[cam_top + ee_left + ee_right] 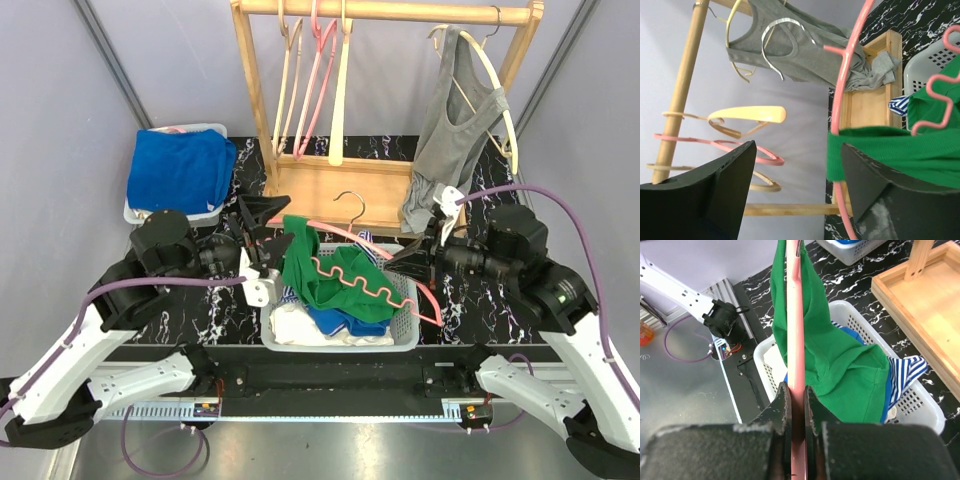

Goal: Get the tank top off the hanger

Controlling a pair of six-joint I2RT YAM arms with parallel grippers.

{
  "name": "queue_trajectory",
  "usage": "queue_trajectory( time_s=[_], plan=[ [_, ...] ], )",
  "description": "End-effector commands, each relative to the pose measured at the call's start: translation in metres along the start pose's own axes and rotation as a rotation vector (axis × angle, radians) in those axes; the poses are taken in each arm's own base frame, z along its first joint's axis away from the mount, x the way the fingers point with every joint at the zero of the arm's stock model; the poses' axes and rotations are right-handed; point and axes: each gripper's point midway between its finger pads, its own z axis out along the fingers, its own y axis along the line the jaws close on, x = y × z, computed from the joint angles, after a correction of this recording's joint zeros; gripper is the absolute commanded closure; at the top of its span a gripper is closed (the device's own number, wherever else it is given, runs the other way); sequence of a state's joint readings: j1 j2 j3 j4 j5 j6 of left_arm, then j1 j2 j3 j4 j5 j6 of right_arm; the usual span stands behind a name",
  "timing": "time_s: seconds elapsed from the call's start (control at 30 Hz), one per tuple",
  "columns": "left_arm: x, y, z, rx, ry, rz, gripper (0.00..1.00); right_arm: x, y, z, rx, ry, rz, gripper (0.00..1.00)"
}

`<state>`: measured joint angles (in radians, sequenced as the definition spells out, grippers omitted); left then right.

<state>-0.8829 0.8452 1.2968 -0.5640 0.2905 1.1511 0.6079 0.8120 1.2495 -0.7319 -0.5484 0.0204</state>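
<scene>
A green tank top (322, 272) hangs on a pink hanger (372, 290) over the white basket (405, 335). My right gripper (405, 262) is shut on the hanger's pink bar (795, 315), and the green cloth (840, 370) drapes from it into the basket. My left gripper (272, 232) stands open at the left end of the top. In the left wrist view the green strap (900, 145) and the hanger's pink rod (845, 75) lie against the right finger, and the gap of the left gripper (797, 147) holds nothing.
A wooden rack (390, 12) at the back carries several bare hangers and a grey tank top (455, 120) on a cream hanger. A bin with blue cloth (180, 170) stands at the back left. The basket (925, 410) holds striped, blue and white clothes.
</scene>
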Motion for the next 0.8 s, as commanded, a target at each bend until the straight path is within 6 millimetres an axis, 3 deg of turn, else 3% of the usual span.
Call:
queue_trajectory(
  time_s=[0.0, 0.07, 0.17, 0.3, 0.5, 0.63, 0.77],
  plan=[
    [0.005, 0.0, -0.005, -0.045, 0.0, -0.037, 0.38, -0.032, 0.005, -0.018, 0.034, -0.093, -0.068, 1.0],
    [0.007, -0.009, -0.005, -0.032, -0.008, -0.078, 0.46, -0.033, 0.007, -0.017, 0.024, -0.09, -0.066, 1.0],
    [0.007, -0.02, -0.004, -0.017, -0.025, -0.176, 0.46, -0.034, 0.009, -0.015, 0.006, -0.087, -0.068, 1.0],
    [0.006, -0.016, -0.004, -0.049, -0.044, -0.271, 0.44, -0.033, 0.011, -0.012, -0.015, -0.079, -0.063, 1.0],
    [0.006, -0.011, -0.003, -0.07, -0.048, -0.265, 0.48, -0.035, 0.013, -0.011, -0.03, -0.088, -0.069, 1.0],
    [0.007, -0.014, -0.002, -0.058, -0.046, -0.268, 0.59, -0.037, 0.016, -0.013, -0.037, -0.099, -0.073, 1.0],
    [0.013, -0.022, 0.002, -0.039, -0.03, -0.267, 0.59, -0.041, 0.02, -0.016, -0.049, -0.111, -0.078, 1.0]
  ],
)
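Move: Just right of the open left fingers, the end of the green tank top still draped on the pink hanger lies about 4 cm to the right, 1 cm back and 3 cm lower. The hanger's hook is some 14 cm right and 4 cm ahead, slightly lower; the basket sits about 12 cm right, 4 cm back and 27 cm below. For the right hand, which holds the hanger, that end is some 23 cm left and 6 cm ahead, about level. Sinking about 3.5 cm to the height of the green cloth end, the left hand rolls its front side down some 15 degrees, then stays there. Its fingers narrow to roughly half their opening around or just short of the cloth, without shutting on it. The right hand keeps its pinch on the pink hanger, rising only about a centimetre. ##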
